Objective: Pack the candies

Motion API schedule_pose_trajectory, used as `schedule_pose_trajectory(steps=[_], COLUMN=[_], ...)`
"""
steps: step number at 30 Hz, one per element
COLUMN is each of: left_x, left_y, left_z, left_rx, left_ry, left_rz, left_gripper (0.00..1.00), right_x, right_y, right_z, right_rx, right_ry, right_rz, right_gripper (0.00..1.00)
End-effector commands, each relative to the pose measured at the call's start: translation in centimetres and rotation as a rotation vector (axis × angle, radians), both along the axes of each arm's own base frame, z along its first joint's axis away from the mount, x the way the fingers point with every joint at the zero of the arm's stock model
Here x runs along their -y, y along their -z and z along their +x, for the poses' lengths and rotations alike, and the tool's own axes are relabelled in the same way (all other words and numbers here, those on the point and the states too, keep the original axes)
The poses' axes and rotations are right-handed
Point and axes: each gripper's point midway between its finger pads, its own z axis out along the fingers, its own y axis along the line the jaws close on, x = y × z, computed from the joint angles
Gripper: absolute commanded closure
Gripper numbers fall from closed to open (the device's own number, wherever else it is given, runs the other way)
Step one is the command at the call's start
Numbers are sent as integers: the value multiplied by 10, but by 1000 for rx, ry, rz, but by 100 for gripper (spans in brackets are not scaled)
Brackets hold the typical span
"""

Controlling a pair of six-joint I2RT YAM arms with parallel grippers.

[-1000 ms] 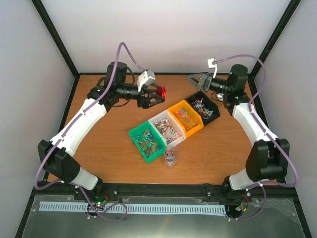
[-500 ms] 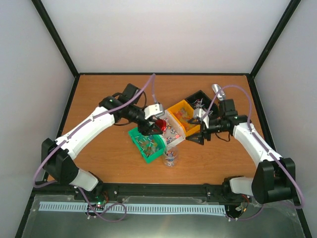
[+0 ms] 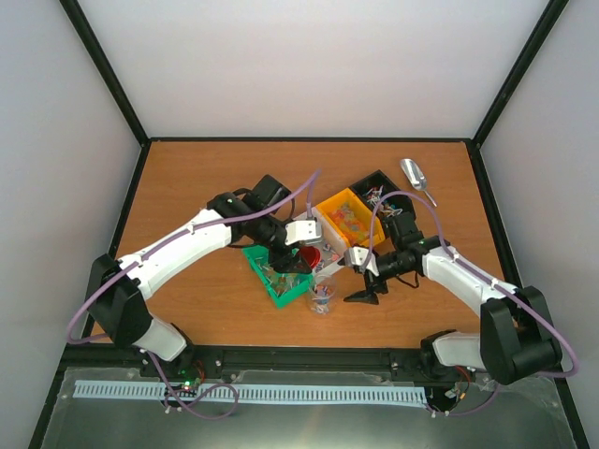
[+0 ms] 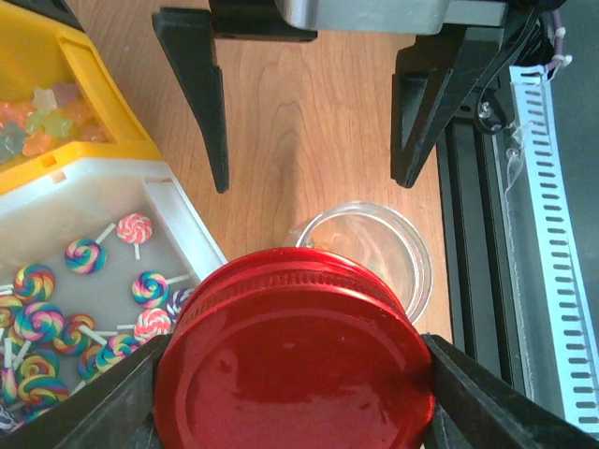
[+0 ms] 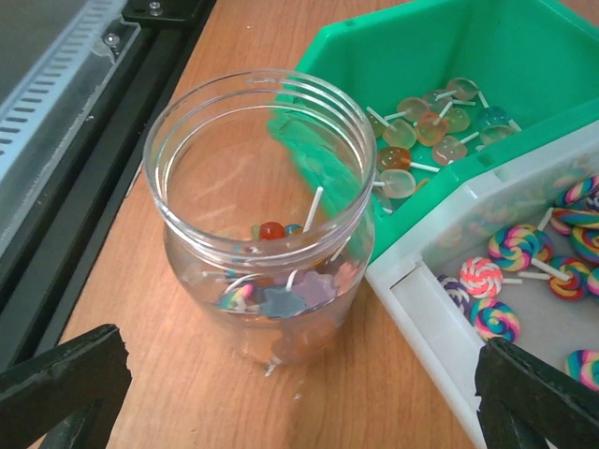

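Note:
A clear jar point(image 5: 262, 215) stands on the table by the green bin, with a few candies point(image 5: 281, 297) in its bottom. More candies fill the bins: lollipops point(image 4: 84, 309) in the white bin point(image 4: 187, 229), gummies point(image 4: 42, 122) in the orange one. My left gripper point(image 4: 290, 393) is shut on a red round lid point(image 4: 290, 360), held just above and short of the jar point(image 4: 370, 253). The right gripper point(image 5: 299, 393) stands open low at the table, its fingers point(image 5: 65, 374) wide on either side in front of the jar. From above, the lid point(image 3: 305, 254) hangs over the bins beside the jar point(image 3: 321, 297).
Green bin point(image 3: 278, 273), white bin point(image 3: 328, 241), orange bin point(image 3: 348, 217) and black bin point(image 3: 382, 192) sit in a diagonal row. A silver scoop point(image 3: 413, 175) lies at the back right. The table's front rail point(image 5: 84, 84) runs close in front of the jar.
Both arms have come in from the back of the table to the jar. The left brought the red lid over the bins. The right dropped low and opened wider.

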Motion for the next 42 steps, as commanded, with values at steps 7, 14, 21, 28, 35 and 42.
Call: schedule_pose_trajectory(steps=[7,14,21,28,35,42], left_x=[-3,-2,-10,-24,-41,-59], left_y=[13,15,17,16,13,19], left_z=[-5,-6,-15,-26,-30,-41], left_rx=[18,10,-13,-11,-14,2], left_ry=[31,34,39,42,22,39], left_rz=[38,35,53,71,77,115], left_gripper=[44,44,45,46,47,48], right_x=[-18,-20,-42,-58,-78,-99], right_y=[-15,3,6,7,9,14], right_z=[8,1,-1,-8,-10,-13], right_rx=[-8,16,36,55,55,55], right_ry=[22,9,-29,-69,-73,-87], right_rz=[33,-52,-68,-74,-31,11], right_gripper=[0,0,7,22,28,28])
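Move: The open jar stands about 5 cm to my right hand's left, some 2 cm nearer me and 5 cm lower, between its wide-open fingers' reach. From my left hand, which already holds the red lid, the jar is roughly 3 cm right, 4 cm back and 14 cm below. The green box's middle lies about 15 cm left and 4 cm ahead of my right hand, the white box's about 6 cm left and 13 cm ahead. My right hand reaches left around the jar, drifting back a little, and partway there closes its fingers from wide open until they grip the jar's sides. Still going left, about 8 cm in all, it carries the jar along. My left hand keeps the lid, sinks a centimetre or so and waits, then goes left and back some 5 cm, drawing nearer over the jar. ##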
